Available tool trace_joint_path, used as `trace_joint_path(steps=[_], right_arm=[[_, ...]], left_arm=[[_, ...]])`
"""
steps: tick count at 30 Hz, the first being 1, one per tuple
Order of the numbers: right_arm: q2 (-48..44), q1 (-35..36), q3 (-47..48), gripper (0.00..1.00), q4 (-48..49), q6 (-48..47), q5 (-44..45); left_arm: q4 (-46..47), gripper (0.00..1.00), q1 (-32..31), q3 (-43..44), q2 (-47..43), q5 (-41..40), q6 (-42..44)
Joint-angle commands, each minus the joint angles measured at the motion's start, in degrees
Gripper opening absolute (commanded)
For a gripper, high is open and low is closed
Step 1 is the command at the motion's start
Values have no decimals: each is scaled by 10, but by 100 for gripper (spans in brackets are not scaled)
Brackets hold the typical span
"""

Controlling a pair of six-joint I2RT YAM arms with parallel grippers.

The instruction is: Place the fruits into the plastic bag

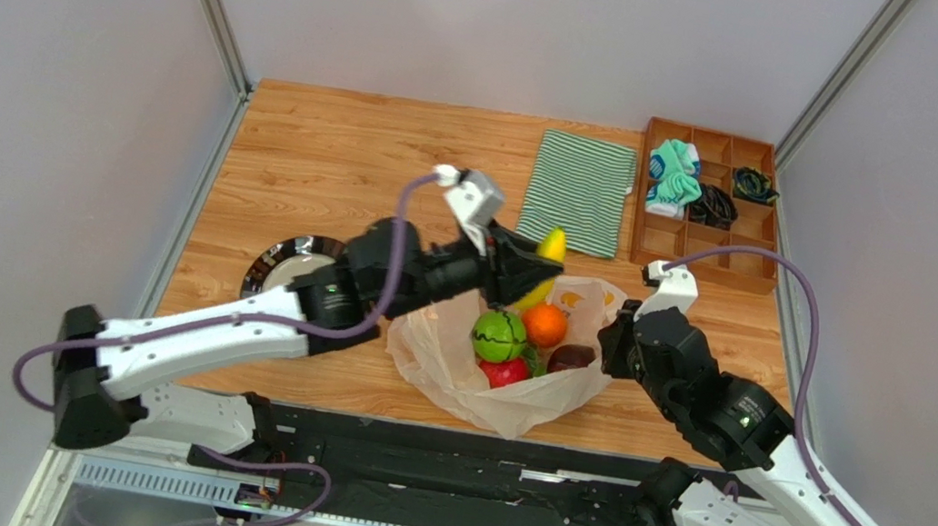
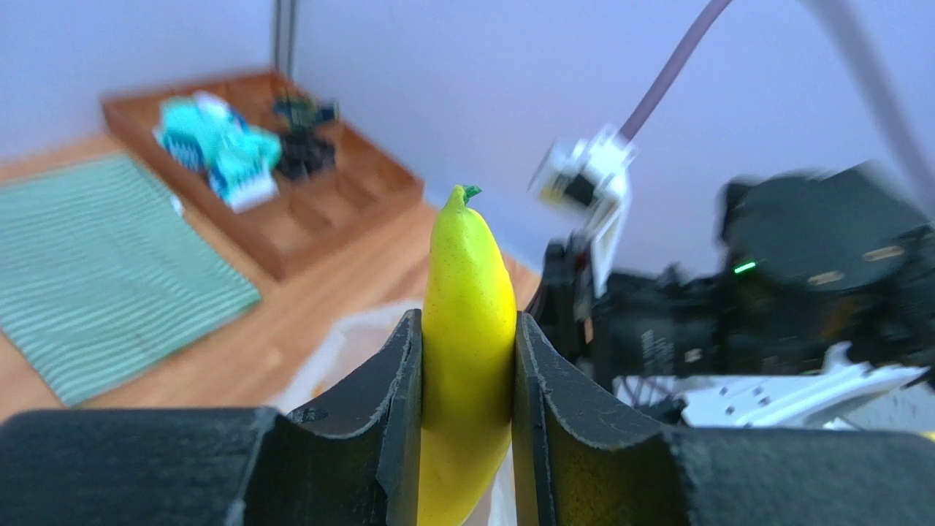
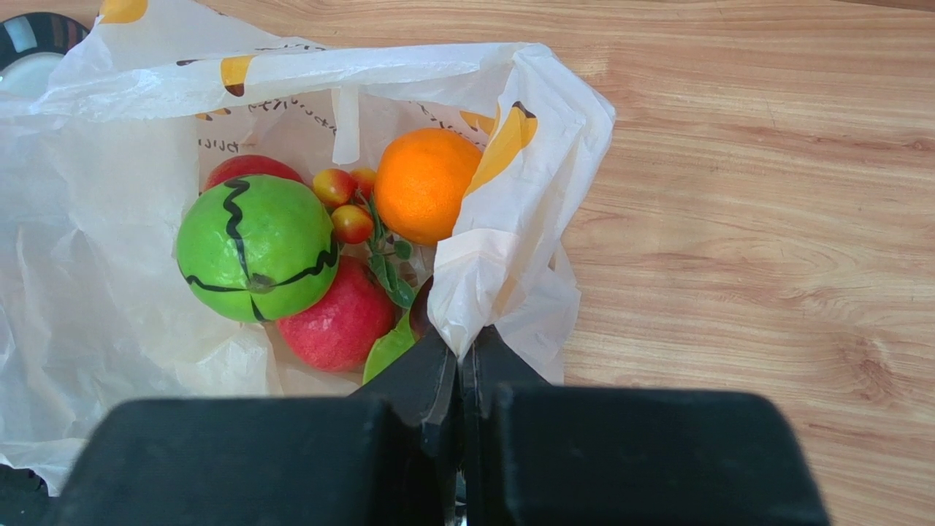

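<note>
My left gripper [image 2: 468,340] is shut on a yellow banana [image 2: 468,307], held up over the far rim of the plastic bag [image 1: 440,362]; from above the banana [image 1: 551,246] pokes out past that gripper [image 1: 529,269]. The whitish bag printed with bananas lies open near the table's front edge. Inside it sit a green round fruit [image 3: 256,248], a red apple [image 3: 338,320], an orange [image 3: 427,183], small cherries [image 3: 342,204] and a green piece [image 3: 386,350]. My right gripper [image 3: 463,349] is shut on the bag's right rim [image 3: 499,274], pinching the plastic.
A green-and-white striped cloth [image 1: 577,192] lies at the back. Right of it stands a wooden compartment tray [image 1: 705,241] with small items. A white plate with a dark patterned rim sits left of the bag, partly behind the left arm.
</note>
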Motion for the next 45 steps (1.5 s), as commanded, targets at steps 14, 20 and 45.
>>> trace_joint_path(steps=[14, 20, 45], right_arm=[[-16, 2, 0, 3, 4, 4, 13], [-17, 2, -1, 3, 6, 5, 11], [-18, 2, 7, 3, 2, 5, 10]], left_arm=[[-218, 0, -61, 154, 247, -78, -127], [-299, 0, -62, 189, 296, -80, -136], [-348, 79, -62, 241, 243, -46, -22]])
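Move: The open plastic bag lies almost straight below the left hand, which holds the banana: its middle is about 31 cm down, 3 cm ahead and 2 cm to the right. Inside, some 36 cm down, the dark fruit sits 4 cm ahead and 8 cm right, and the orange 7 cm ahead and 4 cm right. For the right hand, pinching the bag's right rim, the bag's middle is 11 cm left, 3 cm ahead and 12 cm down. The banana, still pinched in the left hand, is carried down some 23 cm and about 7 cm right into the bag's mouth, slowing briefly midway, while the wrist tips the fingers from sideways to steeply down, some 45 degrees. There the fingers open wide, let go of the banana, and the hand backs up about 3 cm. The right hand holds the rim still. ##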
